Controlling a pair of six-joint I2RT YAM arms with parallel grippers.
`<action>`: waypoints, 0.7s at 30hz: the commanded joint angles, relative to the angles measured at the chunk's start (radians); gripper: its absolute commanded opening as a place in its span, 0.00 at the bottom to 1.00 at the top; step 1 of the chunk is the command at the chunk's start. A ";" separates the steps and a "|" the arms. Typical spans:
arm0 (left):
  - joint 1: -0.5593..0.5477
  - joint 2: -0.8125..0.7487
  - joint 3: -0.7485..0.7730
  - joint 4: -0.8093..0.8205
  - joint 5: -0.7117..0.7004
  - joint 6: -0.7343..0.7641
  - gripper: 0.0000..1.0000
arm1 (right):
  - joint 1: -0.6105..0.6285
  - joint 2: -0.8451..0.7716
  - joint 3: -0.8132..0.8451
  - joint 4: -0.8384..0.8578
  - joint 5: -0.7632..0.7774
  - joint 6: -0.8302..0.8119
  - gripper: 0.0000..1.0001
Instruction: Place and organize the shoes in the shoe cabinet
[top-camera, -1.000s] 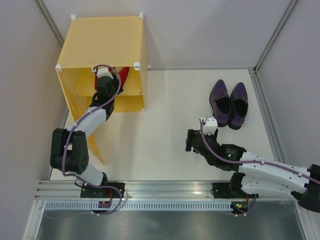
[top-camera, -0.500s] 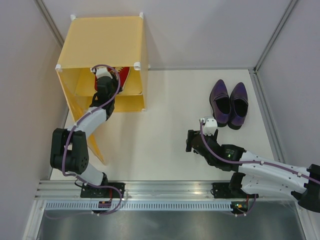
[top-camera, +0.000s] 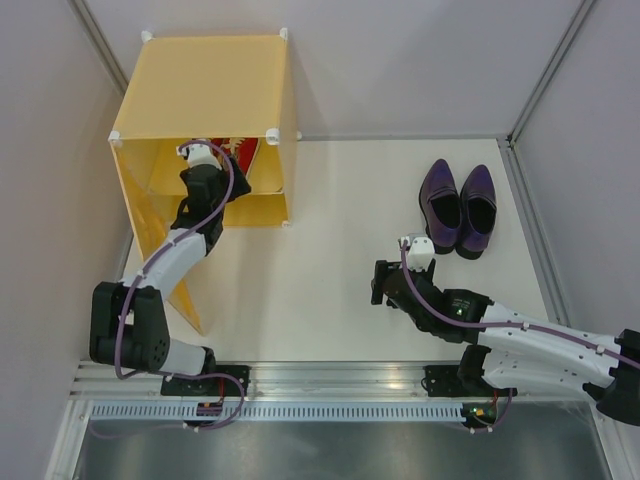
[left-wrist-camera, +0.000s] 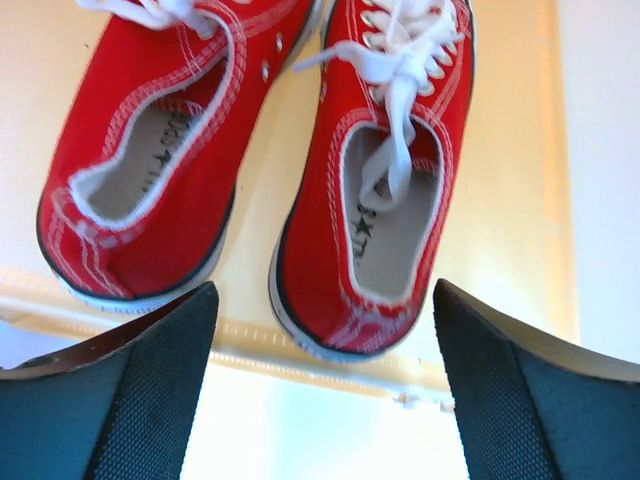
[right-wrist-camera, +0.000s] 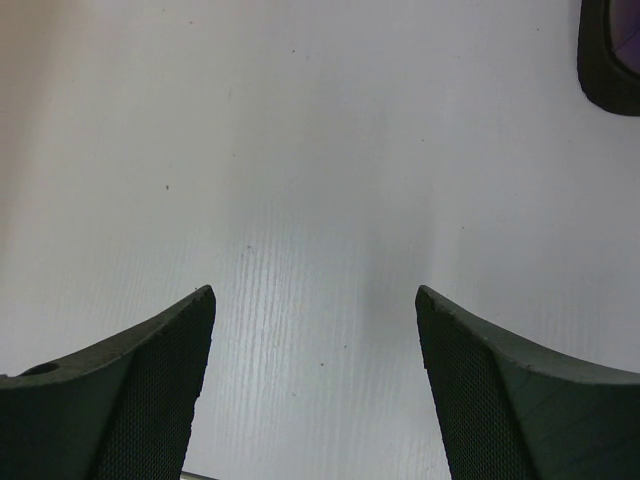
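The yellow-orange shoe cabinet (top-camera: 205, 85) stands at the table's far left with its front open. Both red sneakers (left-wrist-camera: 150, 150) (left-wrist-camera: 385, 170) lie side by side on its inner shelf (left-wrist-camera: 505, 200), heels toward my left wrist camera. A sliver of them (top-camera: 243, 152) shows from above. My left gripper (top-camera: 203, 168) (left-wrist-camera: 322, 300) is open just in front of the heels and touches neither. The two dark purple slip-on shoes (top-camera: 440, 205) (top-camera: 478, 210) stand together at the far right. My right gripper (top-camera: 385, 283) (right-wrist-camera: 312, 295) is open over bare table, short of them.
The cabinet door (top-camera: 190, 305) hangs open toward the near left, beside my left arm. Grey walls close in the table at the left, back and right. An edge of one purple shoe (right-wrist-camera: 610, 60) shows at the right wrist view's top corner.
My left gripper has opened wide and drawn back a little at the cabinet's mouth. The red sneakers stay on the shelf. The right arm has not moved.
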 joint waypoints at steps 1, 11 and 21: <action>-0.006 -0.112 0.004 0.034 0.047 -0.032 0.91 | -0.006 -0.023 0.006 0.021 0.003 0.006 0.85; -0.005 -0.235 0.015 -0.199 0.053 -0.072 0.93 | -0.006 -0.014 0.030 0.020 0.001 -0.008 0.85; 0.007 -0.432 0.018 -0.513 -0.112 -0.094 0.87 | -0.008 -0.006 0.076 0.004 0.031 -0.040 0.85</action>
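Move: The right red shoe I have just let go of points into the cabinet; its middle is about 13 cm ahead of my open left hand, 4 cm to the right and 3 cm lower. The left red shoe's middle is roughly 14 cm ahead and 5 cm left, at the same height. The shelf's front edge runs about 3 cm straight ahead, 6 cm below. From my right hand, the right red shoe is some 38 cm ahead, 42 cm left and slightly higher. Jaws already wide and staying that way, I back my left hand away from the right red shoe's heel, about 9 cm in all and still gathering speed at the end. Early on I also lift it some 5 cm, then hold that height while it pulls clear of the shelf, with barely any turn of the wrist. ##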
